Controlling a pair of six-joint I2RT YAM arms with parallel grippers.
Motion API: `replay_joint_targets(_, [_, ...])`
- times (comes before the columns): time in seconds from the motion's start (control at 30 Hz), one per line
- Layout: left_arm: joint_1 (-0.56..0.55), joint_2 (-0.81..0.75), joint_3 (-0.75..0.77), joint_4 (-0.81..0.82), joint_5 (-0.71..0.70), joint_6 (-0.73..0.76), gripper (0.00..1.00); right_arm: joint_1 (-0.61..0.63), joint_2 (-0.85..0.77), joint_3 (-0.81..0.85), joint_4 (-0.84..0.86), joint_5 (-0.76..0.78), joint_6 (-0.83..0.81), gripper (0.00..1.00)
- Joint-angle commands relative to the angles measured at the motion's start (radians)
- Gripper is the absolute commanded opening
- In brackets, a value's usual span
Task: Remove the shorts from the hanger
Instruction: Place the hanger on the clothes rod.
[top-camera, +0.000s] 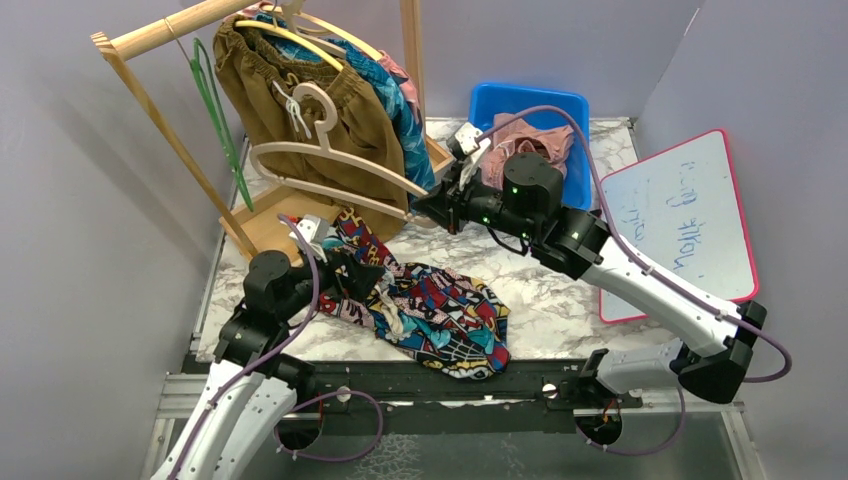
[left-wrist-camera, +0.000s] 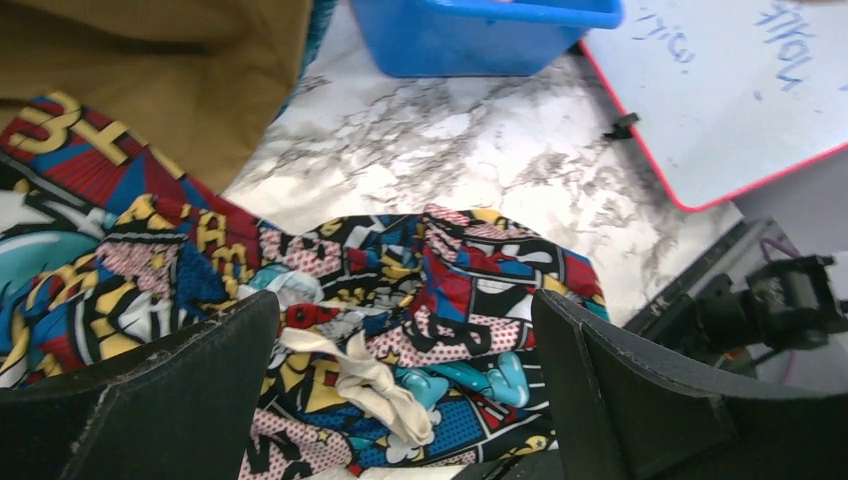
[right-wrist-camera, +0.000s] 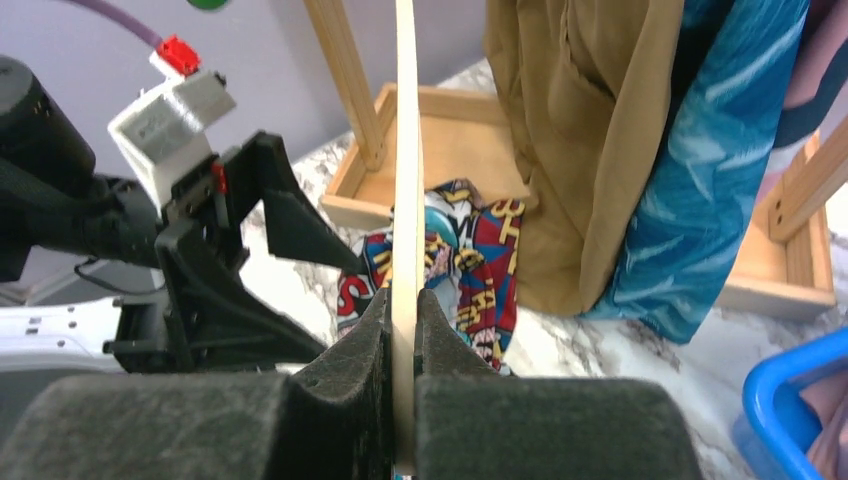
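Note:
The comic-print shorts (top-camera: 440, 310) lie crumpled on the marble table, off the hanger. My left gripper (top-camera: 348, 275) hovers open just over their left part; in the left wrist view the shorts (left-wrist-camera: 420, 290) and their white drawstring (left-wrist-camera: 370, 380) show between the spread fingers (left-wrist-camera: 140, 390), touching neither. My right gripper (right-wrist-camera: 403, 310) is shut on the thin edge of a bare cream wooden hanger (right-wrist-camera: 404, 180), held at its right tip (top-camera: 425, 203). That hanger (top-camera: 330, 130) is held in the air, clear of the olive-brown shorts (top-camera: 300, 90) on the rack.
Teal patterned shorts (right-wrist-camera: 700, 200) hang behind the olive-brown ones on the wooden rack (top-camera: 150, 40), with a green hanger (top-camera: 215, 95) at its left. A blue bin (top-camera: 575, 175) holding pink fabric stands at the back. A red-rimmed whiteboard (top-camera: 680, 220) lies at the right.

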Motion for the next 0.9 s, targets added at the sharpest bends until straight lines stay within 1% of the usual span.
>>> replay_joint_targets(0.0, [0.005,-0.027,-0.013,0.088,0.142,0.030,0.99,0.001,0.047,0.094,0.095,-0.022,-0.035,0.01])
replay_joint_targets(0.2, [0.005,-0.065,-0.026,0.113,0.166,0.041,0.99,0.002,0.173,0.250,0.115,-0.021,-0.046,0.01])
replay_joint_targets(0.37, [0.005,-0.071,-0.030,0.117,0.164,0.043,0.99,0.019,0.298,0.436,0.069,-0.018,-0.070,0.01])
replay_joint_targets(0.47, [0.005,-0.072,-0.030,0.117,0.155,0.042,0.99,0.024,0.357,0.519,0.071,0.034,-0.074,0.01])
replay_joint_targets(0.67, [0.005,-0.080,-0.028,0.107,0.128,0.041,0.99,0.040,0.538,0.798,-0.089,0.206,-0.078,0.01])
replay_joint_targets(0.8, [0.005,-0.082,-0.027,0.102,0.116,0.041,0.99,0.044,0.632,0.944,-0.162,0.233,-0.074,0.01])
replay_joint_targets(0.87, [0.004,-0.081,-0.028,0.103,0.114,0.041,0.99,0.048,0.669,0.999,-0.188,0.220,-0.087,0.01])
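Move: The right hand grips one end of the bare wooden hanger. The free spot for it on the clothes rod lies some 26 cm ahead, 33 cm to the left and about 20 cm up. The green hanger hangs roughly 17 cm ahead, 36 cm left and 5 cm higher, and the khaki shorts about 24 cm ahead, 21 cm left and 5 cm lower. From the left hand the spot is roughly 30 cm ahead, 23 cm left and 35 cm up. Keeping its pinch on the hanger's end, the right hand sweeps left, up and forward by about 10 cm each way towards the rod, carrying the hook up in front of the khaki shorts; the climb levels off at the end while the fingertips have tipped up some 10 degrees and the hand begins to turn slightly clockwise. The left hand, fingers still wide open, eases up and back a few centimetres above the patterned shorts. ##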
